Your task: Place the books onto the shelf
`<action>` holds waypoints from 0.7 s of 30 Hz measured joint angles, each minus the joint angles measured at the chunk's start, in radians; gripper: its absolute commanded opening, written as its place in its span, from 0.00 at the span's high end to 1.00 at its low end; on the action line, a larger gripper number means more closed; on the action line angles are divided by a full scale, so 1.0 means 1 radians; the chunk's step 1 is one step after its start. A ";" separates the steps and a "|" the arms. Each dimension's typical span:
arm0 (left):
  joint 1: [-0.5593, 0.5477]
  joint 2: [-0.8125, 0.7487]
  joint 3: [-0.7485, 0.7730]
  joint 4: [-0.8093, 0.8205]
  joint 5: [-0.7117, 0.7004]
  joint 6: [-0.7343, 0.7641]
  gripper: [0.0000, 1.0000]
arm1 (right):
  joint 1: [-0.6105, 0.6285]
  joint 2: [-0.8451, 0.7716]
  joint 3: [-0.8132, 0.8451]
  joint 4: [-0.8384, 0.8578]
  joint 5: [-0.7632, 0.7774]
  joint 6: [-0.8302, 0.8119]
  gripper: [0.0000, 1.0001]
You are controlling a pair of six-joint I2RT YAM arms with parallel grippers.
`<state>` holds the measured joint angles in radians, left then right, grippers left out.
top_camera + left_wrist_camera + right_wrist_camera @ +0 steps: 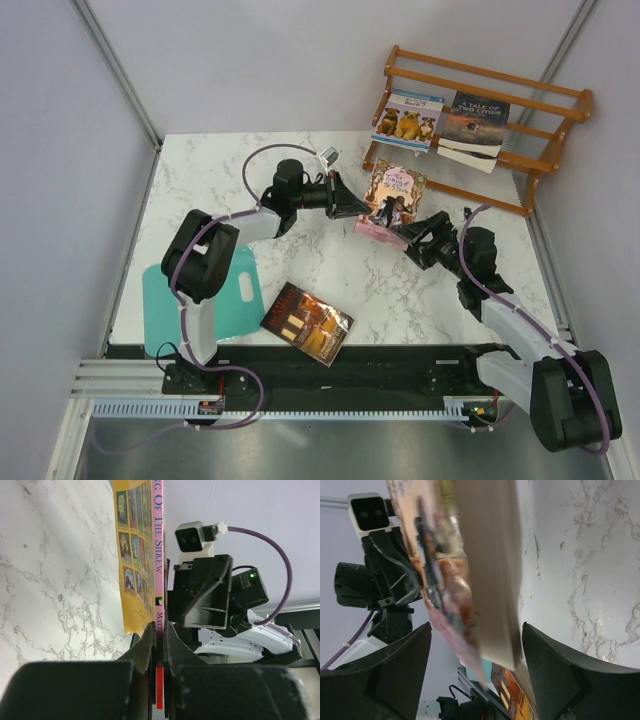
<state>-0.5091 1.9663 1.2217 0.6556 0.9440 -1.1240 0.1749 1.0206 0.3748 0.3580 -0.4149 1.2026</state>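
My left gripper (362, 208) is shut on the spine edge of the pink-purple book (395, 195), holding it tilted up off the marble table (230, 170). In the left wrist view the pink spine (159, 555) runs straight out from between the pinched jaws (161, 630). My right gripper (418, 235) stands open at the book's other side. The loose pages (490, 570) hang between its wide-apart fingers (476, 630). On the wooden shelf (560, 100) lean a light-blue dog book (407, 118) and a dark book (475, 125). A red-brown book (307, 322) lies flat near the front edge.
A teal flat sheet (165, 300) lies at the front left beside the left arm's base. The shelf stands in the far right corner against the grey walls. Both arms meet over the table's right middle, wrists close together.
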 measured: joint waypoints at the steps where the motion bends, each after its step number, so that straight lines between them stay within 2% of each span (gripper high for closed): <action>1: -0.001 0.009 0.000 0.004 0.000 -0.002 0.98 | 0.000 0.000 0.001 0.006 -0.001 0.004 0.28; 3: -0.003 0.033 -0.001 0.008 -0.001 -0.010 0.98 | 0.000 -0.001 0.001 0.018 -0.003 0.008 0.34; 6: -0.003 0.054 -0.002 0.014 -0.005 -0.018 0.98 | 0.000 0.002 0.001 0.034 -0.011 0.024 0.57; 7: -0.003 0.056 -0.002 0.014 -0.008 -0.020 0.98 | -0.001 0.005 0.001 0.045 -0.016 0.030 0.70; 10: 0.000 0.058 -0.002 0.027 -0.010 -0.023 0.98 | -0.001 0.029 0.000 0.084 -0.033 0.049 0.87; 14: 0.003 0.069 0.002 0.030 -0.011 -0.024 0.91 | -0.001 0.039 0.004 0.104 -0.043 0.053 0.98; 15: 0.004 0.073 0.004 0.029 -0.011 -0.027 0.83 | -0.001 0.039 0.013 0.093 -0.044 0.046 0.99; 20: 0.029 0.075 0.019 0.031 -0.010 -0.034 0.58 | 0.000 0.046 0.113 -0.002 -0.052 -0.017 1.00; 21: 0.039 0.074 0.021 0.027 -0.008 -0.033 0.50 | 0.000 0.051 0.144 -0.016 -0.058 -0.030 1.00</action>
<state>-0.4702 2.0403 1.2427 0.6827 0.9360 -1.1572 0.1749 1.0714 0.5186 0.3416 -0.4725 1.1728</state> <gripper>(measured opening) 0.353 0.074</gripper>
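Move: Shrew book, still pinched near the bottom of its spine by the left hand, has its middle about 5 cm right of that hand and 1 cm ahead. From the right hand, whose open fingers already straddle its lower right edge, that middle lies some 6 cm ahead, 4 cm left and slightly above. Dogs book on the shelf is roughly 24 cm straight ahead of the right hand; Tale of Two Cities, some 22 cm ahead and 14 cm right. Closing almost in place, the right fingers pinch the page side of the Shrew book near its bottom, then the hand goes up about 4 cm and a little forward with it. The left hand sinks some 2.5 cm still gripping, then opens about a third around the spine, letting go, and eases forward roughly 2 cm. ##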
